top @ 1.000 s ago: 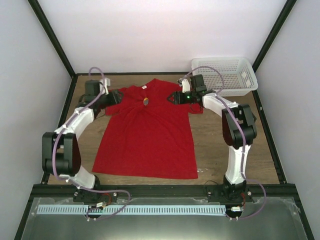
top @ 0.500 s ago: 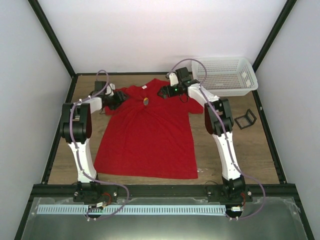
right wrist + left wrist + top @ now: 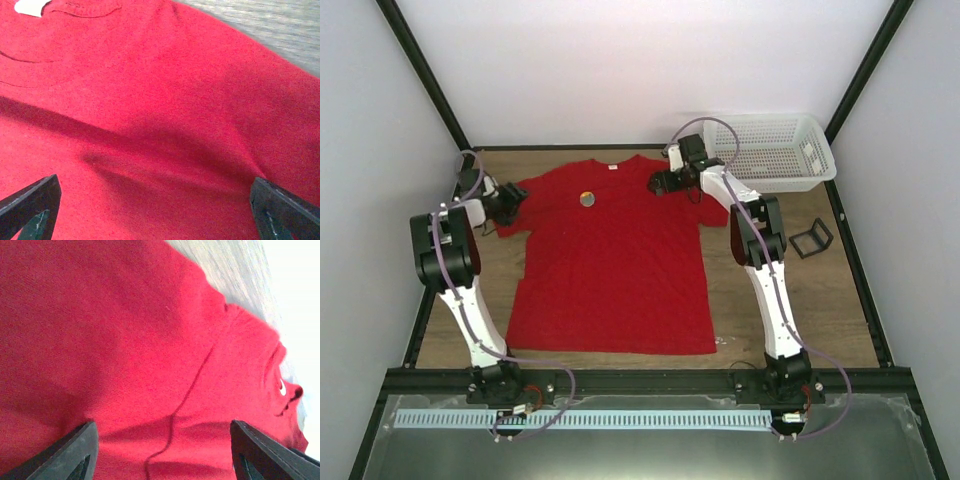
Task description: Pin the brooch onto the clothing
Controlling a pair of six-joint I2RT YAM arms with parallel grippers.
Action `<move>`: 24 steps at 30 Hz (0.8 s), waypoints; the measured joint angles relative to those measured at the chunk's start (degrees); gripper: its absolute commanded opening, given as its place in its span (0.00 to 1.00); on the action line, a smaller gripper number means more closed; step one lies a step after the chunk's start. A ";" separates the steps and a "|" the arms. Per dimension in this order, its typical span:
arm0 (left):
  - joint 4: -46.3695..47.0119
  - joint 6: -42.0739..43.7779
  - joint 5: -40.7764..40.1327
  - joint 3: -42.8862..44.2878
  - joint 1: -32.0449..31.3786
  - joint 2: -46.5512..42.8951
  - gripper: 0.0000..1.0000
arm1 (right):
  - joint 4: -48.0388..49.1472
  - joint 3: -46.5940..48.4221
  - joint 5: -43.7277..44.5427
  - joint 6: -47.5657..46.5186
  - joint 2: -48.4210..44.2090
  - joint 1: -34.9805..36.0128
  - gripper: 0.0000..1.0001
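Observation:
The red T-shirt (image 3: pixel 610 265) lies spread flat on the wooden table, neck to the far side, its white label (image 3: pixel 612 168) showing. The brooch (image 3: pixel 587 199), a small round pale badge, sits on the upper chest just left of centre. My left gripper (image 3: pixel 510 204) hovers at the shirt's left sleeve, open, with only red cloth (image 3: pixel 150 340) and a seam beneath its jaws (image 3: pixel 163 426). My right gripper (image 3: pixel 659 183) is over the right shoulder, open wide, with smooth red cloth (image 3: pixel 165 100) under it (image 3: pixel 155 180). Neither wrist view shows the brooch.
A white mesh basket (image 3: pixel 775 150) stands at the far right corner, just behind the right arm. A black wire-frame stand (image 3: pixel 812 238) sits on the table right of the shirt. Black frame posts and pale walls close in the table.
The bunched chest of the shirt has been pulled flat. The left gripper moved outward to the left sleeve and both jaws opened wider. The brooch shifted slightly left and now lies face up.

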 measured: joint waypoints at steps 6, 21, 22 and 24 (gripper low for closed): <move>-6.16 5.31 -4.90 2.97 -0.42 -0.61 0.74 | -1.31 2.69 -0.74 -1.22 1.11 -0.68 1.00; -5.07 13.97 -4.07 29.57 -18.67 9.27 0.69 | 0.22 -3.43 -9.25 2.58 -7.04 0.33 1.00; -5.01 13.51 -3.85 32.13 -18.73 11.87 0.69 | 1.27 -6.40 -10.21 3.28 -9.20 0.48 1.00; -5.42 12.35 -3.80 35.85 -18.58 16.24 0.68 | 2.97 -11.93 -11.74 4.57 -13.49 0.68 1.00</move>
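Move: My left hand is low over the left sleeve, which lies about 3 cm back and 3 cm below. The collar label it heads for is roughly 25 cm to its right and 11 cm ahead, and the brooch some 18 cm right and 1 cm ahead, both about 3 cm lower. My right hand, low over the right shoulder, has the brooch about 17 cm left and 4 cm back, and the label about 11 cm left and 5 cm ahead, both about 3 cm lower. I swing my left hand off the sleeve about 17 cm right and 12 cm forward towards the collar, arcing up 10 cm and then dipping near the top edge, its wrist turning clockwise some 25 degrees and its fingers still well open. My right hand hovers a moment, then lifts about 7 cm off the right shoulder, drawing back and slightly left, fingers staying wide open. ##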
